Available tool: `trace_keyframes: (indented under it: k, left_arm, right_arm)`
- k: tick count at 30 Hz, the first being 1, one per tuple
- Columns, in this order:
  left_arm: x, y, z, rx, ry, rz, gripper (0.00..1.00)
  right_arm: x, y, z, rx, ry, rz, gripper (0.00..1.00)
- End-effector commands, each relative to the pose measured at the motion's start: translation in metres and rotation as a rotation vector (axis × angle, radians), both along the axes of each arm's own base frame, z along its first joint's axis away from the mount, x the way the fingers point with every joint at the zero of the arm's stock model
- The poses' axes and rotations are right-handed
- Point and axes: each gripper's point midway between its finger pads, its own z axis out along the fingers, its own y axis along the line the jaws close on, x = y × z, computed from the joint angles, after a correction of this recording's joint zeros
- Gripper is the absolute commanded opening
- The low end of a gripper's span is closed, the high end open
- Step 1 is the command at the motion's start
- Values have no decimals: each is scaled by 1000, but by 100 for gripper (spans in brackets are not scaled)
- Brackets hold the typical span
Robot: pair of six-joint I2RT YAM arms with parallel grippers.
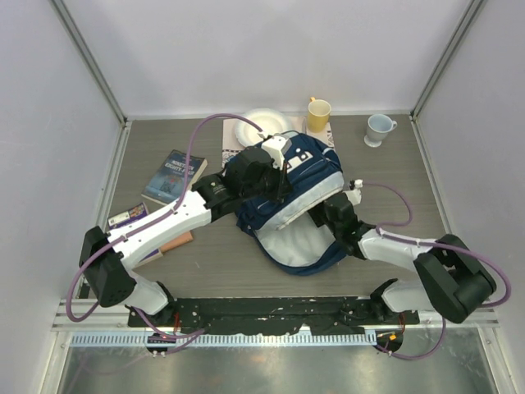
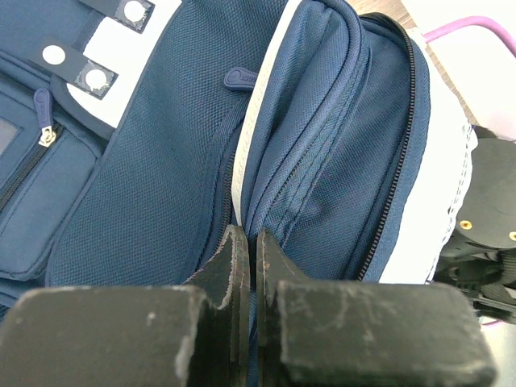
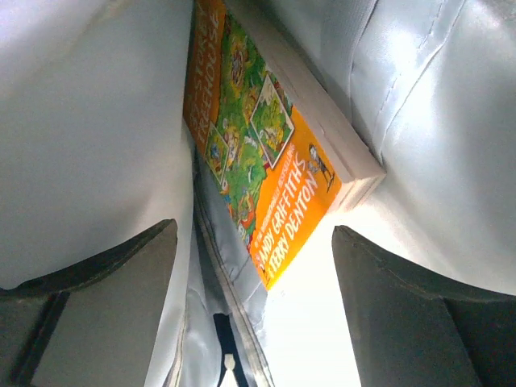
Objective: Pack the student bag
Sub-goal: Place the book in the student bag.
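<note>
The student bag (image 1: 305, 176), navy blue with a pale grey lining, lies in the middle of the table with its mouth toward the arms. My left gripper (image 2: 251, 242) is shut on a fold of the bag's blue fabric next to the zip, on top of the bag (image 2: 161, 185). My right gripper (image 3: 254, 235) is inside the bag and stands open. An orange and green book (image 3: 270, 161) leans against the grey lining (image 3: 89, 137), its lower corner between the open fingers and touching neither. From above, the right fingers are hidden in the bag's mouth.
Left of the bag lie a blue book (image 1: 174, 175), a smaller book (image 1: 127, 216) and a brownish one (image 1: 171, 245) partly under my left arm. Behind the bag stand a white plate (image 1: 262, 123), a yellow cup (image 1: 318, 113) and a pale mug (image 1: 379, 129).
</note>
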Motion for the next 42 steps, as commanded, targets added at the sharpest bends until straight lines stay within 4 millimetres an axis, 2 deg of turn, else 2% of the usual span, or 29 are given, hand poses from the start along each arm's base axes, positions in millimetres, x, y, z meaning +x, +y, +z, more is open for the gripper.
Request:
trace_keyframes:
  k: [1, 3, 5, 6, 7, 8, 9, 11, 12, 13, 14, 16, 17, 18, 23, 26, 29, 30, 31, 32, 33, 35, 36, 38, 39, 41, 42]
  left_arm:
    - [17, 0, 44, -130, -98, 52, 0]
    - [17, 0, 43, -129, -96, 51, 0]
    - [18, -1, 40, -126, -90, 52, 0]
    - [18, -1, 38, -124, -86, 53, 0]
    - [18, -1, 37, -122, -83, 54, 0]
    - [19, -2, 35, -123, -79, 57, 0]
    - [19, -3, 35, -129, -80, 57, 0]
    - [20, -5, 32, -130, -71, 55, 0]
    - [19, -5, 31, -130, -67, 53, 0]
    - [19, -6, 27, -126, -60, 51, 0]
    - [18, -7, 25, -123, -54, 47, 0]
    - [17, -9, 16, -118, -36, 36, 0]
    - [16, -10, 12, -114, -28, 33, 0]
    - [17, -11, 4, -101, -15, 35, 0]
    - [10, -15, -40, -58, 73, 25, 0]
    - [4, -23, -54, -41, 93, 9, 0]
    - [-3, -25, -54, -45, 106, 2, 43]
    - [-3, -23, -52, -47, 104, 9, 56]
    - [-4, -20, -48, -50, 97, 15, 62]
    - [-3, -14, -33, -71, 65, 36, 69]
    - [0, -8, -30, -59, 46, 61, 80]
    - [-2, 3, -12, -65, 8, 79, 82]
    - [-1, 12, -10, -41, -10, 102, 86]
    - [0, 24, -5, -20, -34, 129, 92]
    - [-2, 35, 2, -9, -52, 150, 95]
    - [2, 56, -1, 30, -72, 221, 100]
    - [4, 71, 4, 34, -81, 258, 100]
  right_arm:
    - [-11, -5, 15, -40, -9, 29, 83]
    - [-18, -8, 19, -49, -13, 47, 83]
    - [-29, -13, 33, -54, -32, 66, 83]
    - [-36, -18, 30, -79, 2, 70, 83]
    - [-42, -22, 45, -71, -25, 70, 83]
    - [-47, -25, 46, -78, -17, 73, 83]
    - [-59, -33, 32, -118, 39, 81, 83]
    - [-72, -43, 37, -127, 36, 77, 83]
    - [-83, -53, 24, -158, 82, 66, 83]
    - [-88, -58, 22, -164, 88, 61, 83]
    - [-94, -62, 31, -145, 59, 57, 83]
    - [-110, -76, 17, -175, 112, 39, 83]
    - [-115, -82, 26, -160, 83, 25, 83]
    - [-124, -91, 20, -185, 117, 18, 83]
    - [-143, -133, 45, -187, 60, -128, 83]
    - [-152, -156, 69, -178, -5, -202, 83]
    - [-157, -170, 88, -199, -43, -241, 83]
    - [-158, -173, 101, -195, -65, -247, 83]
    - [-157, -173, 105, -206, -70, -247, 83]
    - [-157, -174, 110, -213, -78, -246, 83]
    - [-156, -172, 120, -218, -100, -235, 83]
    - [-152, -168, 127, -229, -110, -214, 83]
    - [-149, -161, 137, -227, -143, -180, 83]
    - [-143, -148, 142, -235, -158, -127, 83]
    - [-139, -132, 153, -200, -201, -64, 83]
    - [-134, -115, 156, -206, -226, 11, 83]
    - [-129, -100, 154, -197, -217, 66, 83]
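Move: The left gripper, pinching the student bag's raised front flap, has the near rim of the bag's mouth about 16 cm back, 8 cm right and 20 cm below it. The book inside is some 13 cm ahead, 6 cm right and 17 cm below. From the open right gripper in the bag's mouth, the book lies about 12 cm ahead, 5 cm left and 3 cm lower; the near rim is about 17 cm back, 3 cm left and 6 cm down. Leave the book in the bag and draw the open right gripper out from under the flap, back and to the right about 15 cm each way and some 13 cm up. Keep the left gripper's pinch at first, then lower the flap about 8 cm onto the bag, open wide to let go of the fabric, and lift back up with a slight shift left. ##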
